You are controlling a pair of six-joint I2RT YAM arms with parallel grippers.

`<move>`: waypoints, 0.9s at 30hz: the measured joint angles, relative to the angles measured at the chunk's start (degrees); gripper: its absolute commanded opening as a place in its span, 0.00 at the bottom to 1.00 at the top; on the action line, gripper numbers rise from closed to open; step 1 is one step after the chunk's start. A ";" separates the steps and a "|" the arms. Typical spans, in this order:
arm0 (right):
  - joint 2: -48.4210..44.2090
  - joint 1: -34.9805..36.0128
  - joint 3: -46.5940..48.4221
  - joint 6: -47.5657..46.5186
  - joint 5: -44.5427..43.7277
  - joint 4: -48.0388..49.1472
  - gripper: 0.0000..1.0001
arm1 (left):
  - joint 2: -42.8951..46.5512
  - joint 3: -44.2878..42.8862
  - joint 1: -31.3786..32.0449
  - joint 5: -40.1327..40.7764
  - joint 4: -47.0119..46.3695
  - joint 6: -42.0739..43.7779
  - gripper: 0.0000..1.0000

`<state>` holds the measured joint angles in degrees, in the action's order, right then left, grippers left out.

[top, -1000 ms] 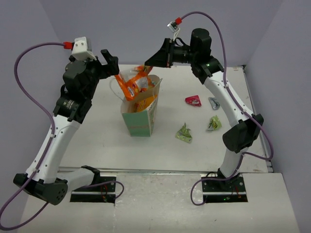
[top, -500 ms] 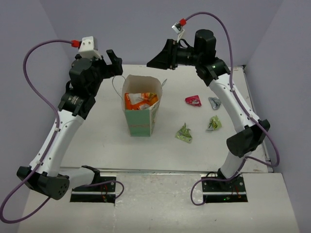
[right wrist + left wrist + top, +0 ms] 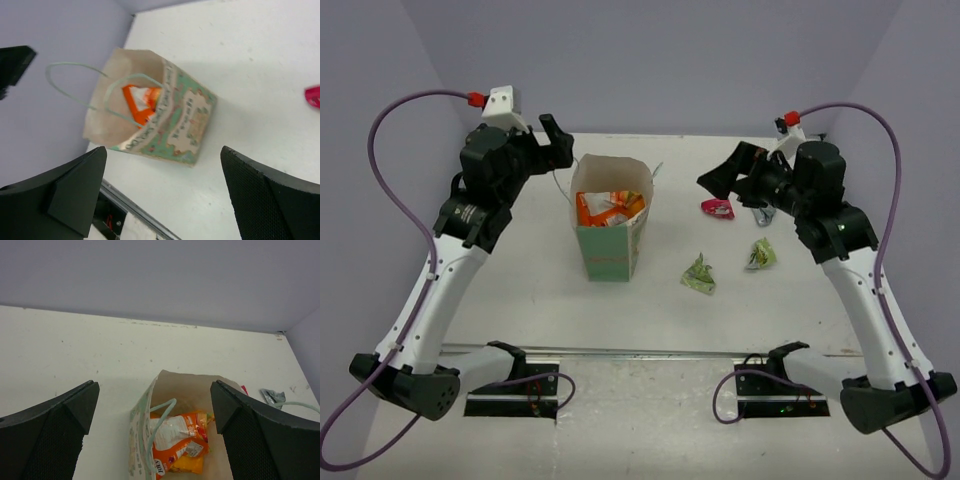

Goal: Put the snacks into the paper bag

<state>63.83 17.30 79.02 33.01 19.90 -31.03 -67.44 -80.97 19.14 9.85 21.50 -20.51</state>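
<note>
The mint-green paper bag (image 3: pixel 607 250) stands upright mid-table, with the orange-white pouch (image 3: pixel 603 210) and the orange-yellow pouch inside; the bag also shows in the left wrist view (image 3: pixel 142 432) and right wrist view (image 3: pixel 185 125). My left gripper (image 3: pixel 558 140) is open and empty, high beside the bag's far left rim. My right gripper (image 3: pixel 728 178) is open and empty, above the red-pink packet (image 3: pixel 717 208). Two green packets (image 3: pixel 699 275) (image 3: pixel 760 254) and a grey packet (image 3: pixel 761 211) lie on the table to the right.
The white table's near edge carries a metal rail (image 3: pixel 620 352) and both arm bases. Purple walls close the back and sides. Cables loop beside each arm.
The pouches have dropped from above the rim into the bag. My left gripper has drawn back left. My right arm has swung from over the bag down to the right, above the red-pink packet.
</note>
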 measured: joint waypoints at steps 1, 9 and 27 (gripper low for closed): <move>0.70 -0.15 -0.07 -0.04 -1.22 -1.90 0.99 | 0.04 0.20 0.00 -0.72 0.35 -0.57 1.00; 20.57 -0.20 0.02 -1.79 -7.02 -17.73 0.99 | 0.07 2.89 0.00 -3.50 1.60 -2.99 1.00; 32.48 -0.07 -10.82 -4.22 -8.37 -18.38 0.99 | -0.28 2.64 0.00 0.17 -1.25 2.10 1.00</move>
<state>96.31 17.23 68.20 28.80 11.53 -49.41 -67.72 -78.32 19.14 10.02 20.25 -18.41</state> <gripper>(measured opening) 0.987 0.997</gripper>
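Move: Below the right hand, roughly 37 cm down, lies the crumpled green packet, about 2 cm back and 1 cm right. From that same hand, the pink packet is some 15 cm ahead and 5 cm right, the pale-green packet 3 cm ahead and 15 cm right, and the paper bag 4 cm ahead and 19 cm left. From the left hand, the crumpled green packet is about 32 cm right, 9 cm back and 39 cm down. Dropping steeply towards the crumpled green packet, the empty right hand sinks some 30 cm, quickly at first and then slower, drifting slightly right. Its wrist tips about 60 degrees so the wide-open fingers point almost straight down, still short of the packet. The left hand, open beside the bag, dips about 3 cm and comes partly back up. ##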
